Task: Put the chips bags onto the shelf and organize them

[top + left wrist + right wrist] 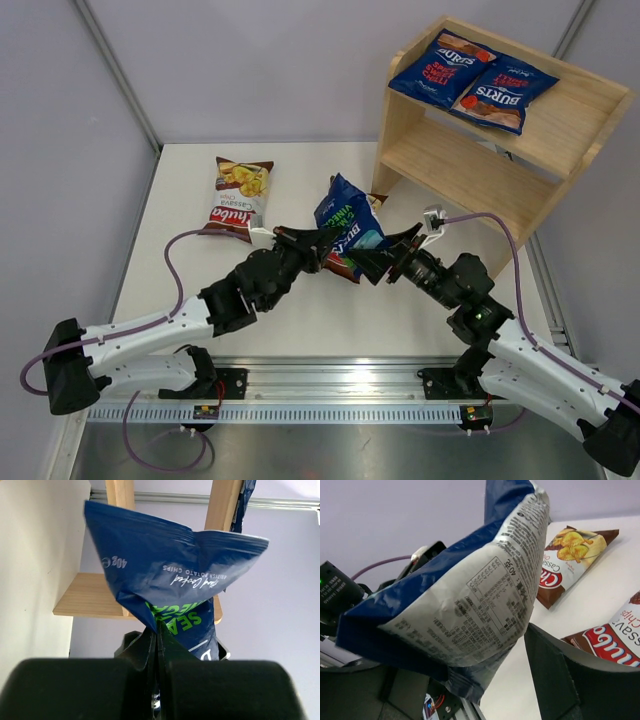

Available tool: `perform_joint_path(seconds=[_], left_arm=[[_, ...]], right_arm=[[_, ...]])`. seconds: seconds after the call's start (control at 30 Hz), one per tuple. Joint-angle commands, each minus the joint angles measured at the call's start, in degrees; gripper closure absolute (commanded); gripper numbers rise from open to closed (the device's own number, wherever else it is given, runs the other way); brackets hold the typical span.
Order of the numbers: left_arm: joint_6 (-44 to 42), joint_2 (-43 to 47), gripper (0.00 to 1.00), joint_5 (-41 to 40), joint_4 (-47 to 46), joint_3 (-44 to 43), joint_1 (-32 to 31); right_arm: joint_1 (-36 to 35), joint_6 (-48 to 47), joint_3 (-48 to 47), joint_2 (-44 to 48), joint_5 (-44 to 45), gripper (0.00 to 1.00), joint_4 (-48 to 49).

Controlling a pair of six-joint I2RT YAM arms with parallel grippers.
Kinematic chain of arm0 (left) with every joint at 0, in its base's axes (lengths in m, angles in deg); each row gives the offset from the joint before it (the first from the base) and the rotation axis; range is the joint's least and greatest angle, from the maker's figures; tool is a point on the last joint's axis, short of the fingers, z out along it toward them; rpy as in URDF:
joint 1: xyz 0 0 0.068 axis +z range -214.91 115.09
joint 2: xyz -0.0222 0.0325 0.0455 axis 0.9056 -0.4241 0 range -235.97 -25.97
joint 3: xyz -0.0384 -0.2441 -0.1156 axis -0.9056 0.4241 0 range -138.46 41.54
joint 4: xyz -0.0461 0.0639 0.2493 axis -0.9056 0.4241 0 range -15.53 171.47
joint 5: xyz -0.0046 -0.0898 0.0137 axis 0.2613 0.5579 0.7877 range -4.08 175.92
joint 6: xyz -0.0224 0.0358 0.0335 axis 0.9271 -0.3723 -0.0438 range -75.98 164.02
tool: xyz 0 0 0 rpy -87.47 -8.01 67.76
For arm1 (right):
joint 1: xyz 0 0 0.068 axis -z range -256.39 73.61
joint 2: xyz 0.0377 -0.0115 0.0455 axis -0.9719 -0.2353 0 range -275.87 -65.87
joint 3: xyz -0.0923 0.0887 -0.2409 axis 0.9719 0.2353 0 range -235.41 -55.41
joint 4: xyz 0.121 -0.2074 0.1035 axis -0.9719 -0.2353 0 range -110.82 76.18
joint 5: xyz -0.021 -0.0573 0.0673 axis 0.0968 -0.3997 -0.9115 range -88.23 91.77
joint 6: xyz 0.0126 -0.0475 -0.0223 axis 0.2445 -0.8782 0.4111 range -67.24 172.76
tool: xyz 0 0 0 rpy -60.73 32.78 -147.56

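Note:
My left gripper (322, 241) is shut on one edge of a dark blue Burts chips bag with green lettering (348, 222), holding it up over the middle of the table. In the left wrist view the bag (170, 575) rises out of the pinched jaws (158, 632). My right gripper (378, 256) stands open around the bag's other side; its silver printed back (470, 595) fills the right wrist view, with a gap to the right finger (555, 670). Two red-accented Burts bags (437, 68) (505, 92) lie on the top tier of the wooden shelf (470, 160).
One brown-and-white Chuba bag (240, 197) lies flat at the table's far left. A second Chuba bag (615, 635) lies beneath the held bag, mostly hidden from above. The shelf's lower board (90, 597) stands at the back right.

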Motion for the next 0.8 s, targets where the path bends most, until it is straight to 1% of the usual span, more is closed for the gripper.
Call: perform_joint_path(seconds=[0.0,0.03,0.17,0.2,0.23,0.27,0.33,0.4,0.5,0.53,0.57,0.6,0.63,0.67,0.7,0.77], left_arm=[[0.9,-0.2,1.0,-4.3,-4.1,0.6,-1.7],[0.9,-0.2,1.0,-4.2,-4.1,0.6,-1.7],[0.1,0.8,1.0,-5.5,-3.6,1.3,-2.4],[-0.4,1.1,1.0,-6.6,-3.4,1.4,-2.3],[-0.8,1.5,1.0,-7.0,-2.9,1.3,-2.4],[-1.9,1.9,1.0,-7.1,-1.8,1.0,-2.3],[-2.8,2.1,1.0,-7.5,-1.2,0.1,-2.4],[-5.0,2.3,0.99,-7.6,-1.9,-0.2,-2.4],[-8.8,2.5,0.84,-7.7,-3.4,-0.6,-2.4],[-9.9,2.6,0.77,-7.7,-3.4,-0.7,-2.4],[-10.1,2.7,0.55,-7.7,-4.0,-0.5,-2.4],[-10.3,3.0,0.46,-7.7,-4.3,-0.2,-2.4],[-10.6,3.2,0.4,-7.8,-4.8,0.6,-2.4],[-10.7,3.4,0.26,-7.7,-4.9,1.1,-2.4],[-10.8,3.9,0.2,-7.7,-4.9,1.5,-2.4],[-12.1,4.6,0.01,-7.1,-5.8,3.3,-2.4]], right_arm=[[-0.8,-2.8,0.4,0.7,4.1,0.24,7.1],[-0.8,-2.9,0.3,0.8,4.3,0.29,6.9],[-0.8,-3.5,0.7,1.7,4.0,0.42,7.3],[-0.8,-3.5,1.1,2.2,3.4,0.48,7.4],[-0.8,-3.5,1.3,2.6,3.3,0.51,7.6],[-0.8,-3.2,1.6,2.9,3.0,0.56,8.0],[-0.8,-3.3,2.3,3.7,2.6,0.63,8.4],[-0.8,-3.5,2.3,3.8,1.8,0.74,8.4],[-0.8,-3.8,1.7,3.7,-0.1,0.79,8.1],[-0.8,-3.8,1.5,3.7,-0.5,0.8,8.0],[-0.8,-3.9,1.5,4.0,-1.3,0.81,8.0],[-0.8,-4.2,1.4,4.7,-1.8,0.83,7.9],[-0.8,-4.7,1.3,5.2,-2.1,0.88,7.2],[-0.8,-4.7,1.3,6.3,-2.4,0.97,7.0],[-0.8,-5.0,1.2,6.9,-2.7,1.0,6.6],[-0.8,-6.1,-0.1,8.5,-3.6,1.0,3.9]])
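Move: The blue chips bag is pinched in the shut left fingers, its middle about 3 cm ahead, 3 cm right and 2 cm above them. From the open right hand, its middle lies some 4 cm ahead and 5 cm left, about level. The brown chips bag lies on the table roughly 16 cm ahead of the right hand, 4 cm left and 20 cm below. Right fingers close on the blue bag's near end, easing up and back about 2 cm; left fingers then open wide. ##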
